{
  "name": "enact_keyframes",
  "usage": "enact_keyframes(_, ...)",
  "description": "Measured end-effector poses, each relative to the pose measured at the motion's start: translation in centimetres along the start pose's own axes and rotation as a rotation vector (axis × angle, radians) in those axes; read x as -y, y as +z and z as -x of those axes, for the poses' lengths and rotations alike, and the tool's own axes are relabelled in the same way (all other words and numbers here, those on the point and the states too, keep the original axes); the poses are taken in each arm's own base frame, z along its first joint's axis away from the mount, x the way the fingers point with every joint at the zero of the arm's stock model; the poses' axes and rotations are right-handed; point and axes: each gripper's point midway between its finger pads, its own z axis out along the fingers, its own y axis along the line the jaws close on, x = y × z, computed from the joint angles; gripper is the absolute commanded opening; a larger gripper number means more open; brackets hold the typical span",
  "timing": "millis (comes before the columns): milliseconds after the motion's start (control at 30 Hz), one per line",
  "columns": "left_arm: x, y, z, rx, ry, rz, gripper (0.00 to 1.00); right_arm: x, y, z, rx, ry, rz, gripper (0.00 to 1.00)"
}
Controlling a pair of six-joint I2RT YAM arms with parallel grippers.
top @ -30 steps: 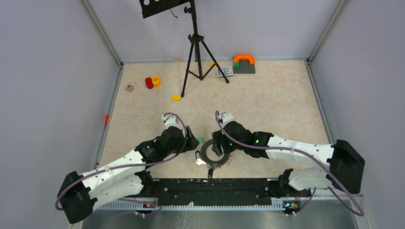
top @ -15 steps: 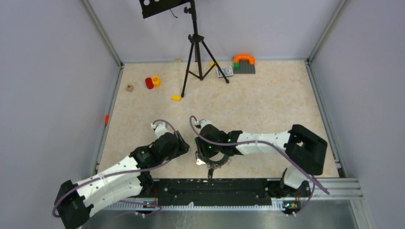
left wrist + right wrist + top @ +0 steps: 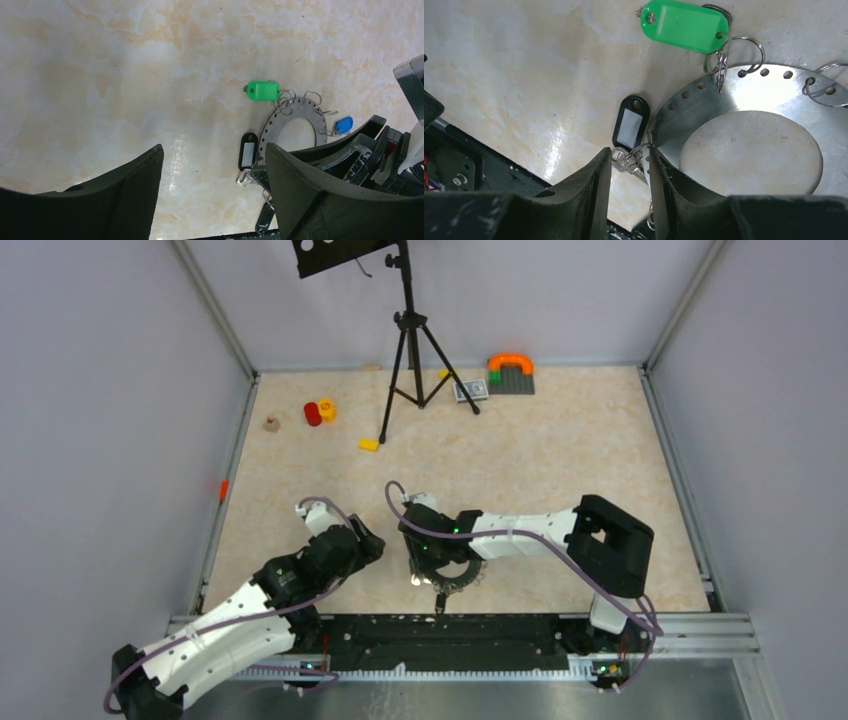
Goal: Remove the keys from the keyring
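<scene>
The keyring (image 3: 704, 107), a flat grey perforated metal ring, lies on the marble table near the front edge (image 3: 466, 580). Small wire loops tie a green tag (image 3: 684, 25), a black tag (image 3: 630, 126) and a silver key (image 3: 628, 161) to it. The left wrist view also shows a blue tag (image 3: 343, 124) and a second black tag (image 3: 264, 220). My right gripper (image 3: 629, 152) sits at the ring's left edge, its jaws narrowed against the silver key's head and loop. My left gripper (image 3: 214, 150) hangs wide open over bare table left of the ring (image 3: 300, 106).
A black tripod (image 3: 410, 350) stands at the back centre. Red and yellow pieces (image 3: 320, 412), a yellow block (image 3: 369, 445) and a small wooden piece (image 3: 271, 424) lie back left. An orange arch on a grey plate (image 3: 511, 370) sits back right. A black rail (image 3: 450, 630) borders the near edge.
The right arm swung left, bringing its gripper down at the ring's left edge with its jaws narrowing. The left arm drew back toward the near left.
</scene>
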Motion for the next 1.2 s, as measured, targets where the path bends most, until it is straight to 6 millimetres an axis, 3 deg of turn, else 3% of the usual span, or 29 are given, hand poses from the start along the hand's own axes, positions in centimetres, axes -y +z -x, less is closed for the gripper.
enact_keyframes(533,-0.6,0.0,-0.3,-0.007,0.007,0.016,0.75,-0.2,0.7,-0.3,-0.030,0.005,-0.025,0.28)
enact_keyframes(867,-0.6,0.0,-0.3,-0.007,0.007,0.016,0.75,0.2,0.8,-0.5,-0.043,-0.004,-0.048,0.01)
enact_keyframes(1200,-0.6,0.0,-0.1,0.002,0.006,0.012,0.76,0.7,0.0,0.0,-0.023,-0.035,-0.064,0.00)
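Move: The right fingers are straddling the small split ring of the left black tag, only 1 or 2 cm below them. From this hand that tag lies about 2 cm ahead and 2 cm left, the metal ring plate's centre 4 cm ahead and 5 cm right, the green tag some 10 cm ahead and 1 cm left, the lower black tag 5 cm back and 3 cm right. From the left hand the split ring is about 10 cm right, 3 cm back, 7 cm lower. Down by about 1 cm towards the left black tag's split ring goes the right hand, its fingers narrowing slowly at first, then shutting completely from roughly a third open to pinch the split ring at the metal ring plate's near-left edge. At the end it eases back up a little under 1 cm, grip kept shut. ##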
